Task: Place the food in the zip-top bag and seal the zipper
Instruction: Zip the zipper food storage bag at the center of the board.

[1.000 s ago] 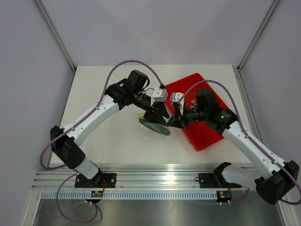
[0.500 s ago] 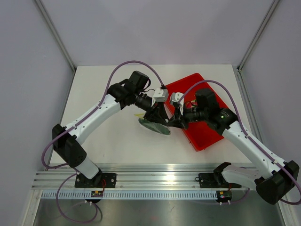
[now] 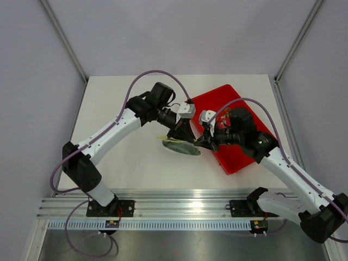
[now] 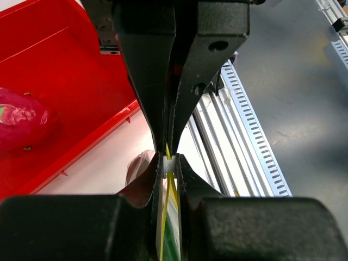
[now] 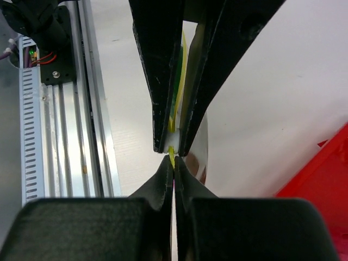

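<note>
The clear zip-top bag (image 3: 182, 148) hangs over the white table just left of the red tray, with the dark green food (image 3: 179, 147) inside it. Its yellow-green zipper (image 3: 163, 137) runs along the far edge. My left gripper (image 3: 183, 134) is shut on the zipper at its white slider (image 4: 169, 165), and my right gripper (image 3: 202, 142) is shut on the zipper strip (image 5: 172, 156) right beside it, tip to tip. In the left wrist view my left gripper (image 4: 170, 163) shows the yellow strip and green food (image 4: 173, 244) between its jaws. In the right wrist view my right gripper (image 5: 173, 161) pinches the strip tightly.
The red tray (image 3: 239, 157) stands at the right under the right arm; a pink dragon fruit (image 4: 22, 117) lies in it. An aluminium rail (image 3: 179, 209) runs along the table's near edge. Grey walls enclose the table at the back and sides.
The bag and both grippers have shifted slightly right and toward the near edge. A little more of the yellow-green strip shows left of the left gripper. Both grips are unchanged.
</note>
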Controlling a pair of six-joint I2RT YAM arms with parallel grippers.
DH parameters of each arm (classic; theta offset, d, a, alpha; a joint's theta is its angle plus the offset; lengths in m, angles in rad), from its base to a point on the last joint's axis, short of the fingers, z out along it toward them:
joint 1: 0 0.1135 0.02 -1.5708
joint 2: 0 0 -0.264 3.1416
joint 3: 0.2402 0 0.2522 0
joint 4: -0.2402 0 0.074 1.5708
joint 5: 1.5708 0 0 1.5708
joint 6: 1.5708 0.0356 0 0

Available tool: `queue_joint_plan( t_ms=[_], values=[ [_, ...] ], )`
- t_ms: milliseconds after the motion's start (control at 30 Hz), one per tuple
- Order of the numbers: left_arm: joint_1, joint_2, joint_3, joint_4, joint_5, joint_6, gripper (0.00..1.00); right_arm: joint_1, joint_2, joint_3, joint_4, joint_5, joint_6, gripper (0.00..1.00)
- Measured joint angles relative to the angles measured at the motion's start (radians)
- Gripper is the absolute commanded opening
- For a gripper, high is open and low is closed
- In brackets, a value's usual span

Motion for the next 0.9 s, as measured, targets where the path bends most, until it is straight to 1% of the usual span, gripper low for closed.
queue_joint_plan(
  t_ms=[167,500,667,900],
  values=[
    [0.009,0.005,0.0,-0.009,0.001,0.028,0.0,0.005,-0.058,-0.039,0.029,0.08,0.004,0.0],
    [0.07,0.019,-0.006,-0.087,-0.002,0.072,0.0,0.005,-0.064,-0.049,0.08,0.28,0.069,0.0],
    [0.145,0.013,-0.066,-0.098,0.004,0.079,0.0,0.005,-0.052,-0.052,0.11,0.375,0.099,0.0],
    [0.287,-0.037,-0.183,-0.102,0.027,0.063,0.0,-0.002,-0.036,-0.071,0.178,0.445,0.124,0.0]
  ],
)
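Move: My left fingers already pinch the white slider at the zipper's right end. The zipper's open left end, where the slider must go, lies about 13 cm to this hand's left, 3 cm farther out and some 6 cm lower. Below, in the bag, the cucumber's middle is about 5 cm left, 1 cm nearer and 7 cm down; the dragon fruit is 12 cm right, 11 cm out. The slider sits roughly 2 cm left of my right fingertips, straight across. I draw the slider along the zipper towards its left end, my left hand going about 8 cm left while also sinking and reaching forward, slowly at first and then faster, its wrist turning a little counter-clockwise. My shut right fingers keep their pinch on the zipper's right end and pull it away, mostly forward and partly right, swinging some 25 degrees clockwise. ##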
